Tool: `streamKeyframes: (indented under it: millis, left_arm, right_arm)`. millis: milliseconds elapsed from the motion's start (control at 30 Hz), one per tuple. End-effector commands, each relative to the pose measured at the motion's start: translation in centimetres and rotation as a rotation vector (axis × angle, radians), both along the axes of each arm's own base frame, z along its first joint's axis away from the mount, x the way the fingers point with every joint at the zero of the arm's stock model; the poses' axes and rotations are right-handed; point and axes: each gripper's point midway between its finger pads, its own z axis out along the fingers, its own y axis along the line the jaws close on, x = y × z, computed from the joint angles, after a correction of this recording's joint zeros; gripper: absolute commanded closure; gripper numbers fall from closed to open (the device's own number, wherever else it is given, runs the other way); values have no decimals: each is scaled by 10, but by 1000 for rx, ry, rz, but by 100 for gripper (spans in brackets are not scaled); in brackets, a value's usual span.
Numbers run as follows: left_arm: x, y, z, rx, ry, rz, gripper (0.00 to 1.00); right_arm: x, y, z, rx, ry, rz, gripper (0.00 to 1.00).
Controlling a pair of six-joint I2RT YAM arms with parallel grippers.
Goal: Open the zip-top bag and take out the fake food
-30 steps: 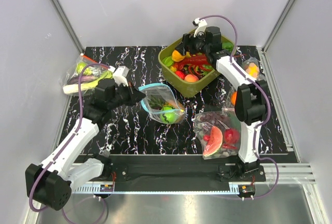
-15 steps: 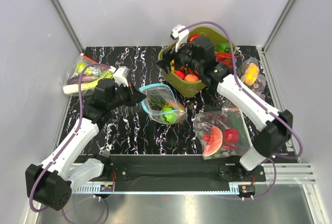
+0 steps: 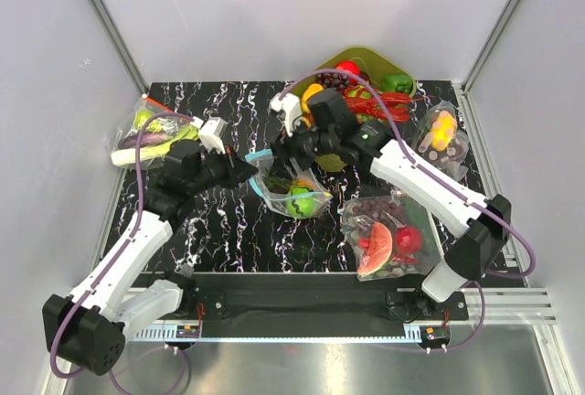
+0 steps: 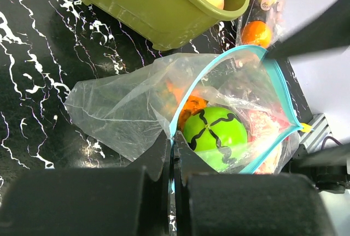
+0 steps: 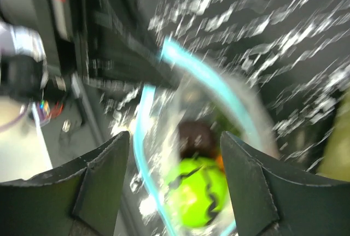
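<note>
The zip-top bag lies mid-table with its teal mouth gaping wide. Inside it sits fake food: a green ball, an orange piece and a dark purple round one. My left gripper is shut on the bag's rim at the near corner of the mouth, and in the top view the left gripper sits at the bag's left edge. My right gripper hovers open just over the mouth, the green ball showing between its fingers; from above the right gripper is over the bag's far rim.
An olive-green bin of toy food with a red lobster stands at the back. A bag with a watermelon slice lies front right. A small bag of yellow fruit lies far right. A vegetable bag lies far left.
My right arm has swung from over the bin leftwards to the bag's mouth, its jaws narrowing a little. The left arm has kept its hold and place.
</note>
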Motion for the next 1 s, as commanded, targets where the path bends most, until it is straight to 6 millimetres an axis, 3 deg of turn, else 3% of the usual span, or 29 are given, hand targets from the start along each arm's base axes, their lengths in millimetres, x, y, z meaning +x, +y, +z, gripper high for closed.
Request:
streamKeyframes:
  millis: [0,167,333,533,967]
  left_arm:
    - [-2,-2,15,-21,-67,-30,100]
    - [-9,-11,12,-1,-73,-58,100]
    - [-15,-14,5,115,-109,-28,100]
    - [-18,-17,6,136,-118,-30,100]
    - [-33,-33,-2,156,-115,-83,100]
  right_arm:
    - [-27,-4,-18,-112,91,25,27]
    - [-26,-16,-47,-248,125,-89,28]
    - [-12,-31,-70,-392,97,-316,26]
    - [-27,-40,-105,-497,116,-412,25]
    - [-64,-48,-132,-568,166,-507,25]
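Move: The green melon in the bag lies some 18 cm below the right hand, about 5 cm back and 4 cm to its right. The dark food sits about 6 cm left of the melon and 1 cm farther out, the orange food about 5 cm beyond the melon. From the left hand, the melon is about 12 cm right, 3 cm back and 11 cm down. Right hand sinks 13 cm towards the green melon, open fingers tipping down; left drags the pinched bag rim back-right 5 cm. ##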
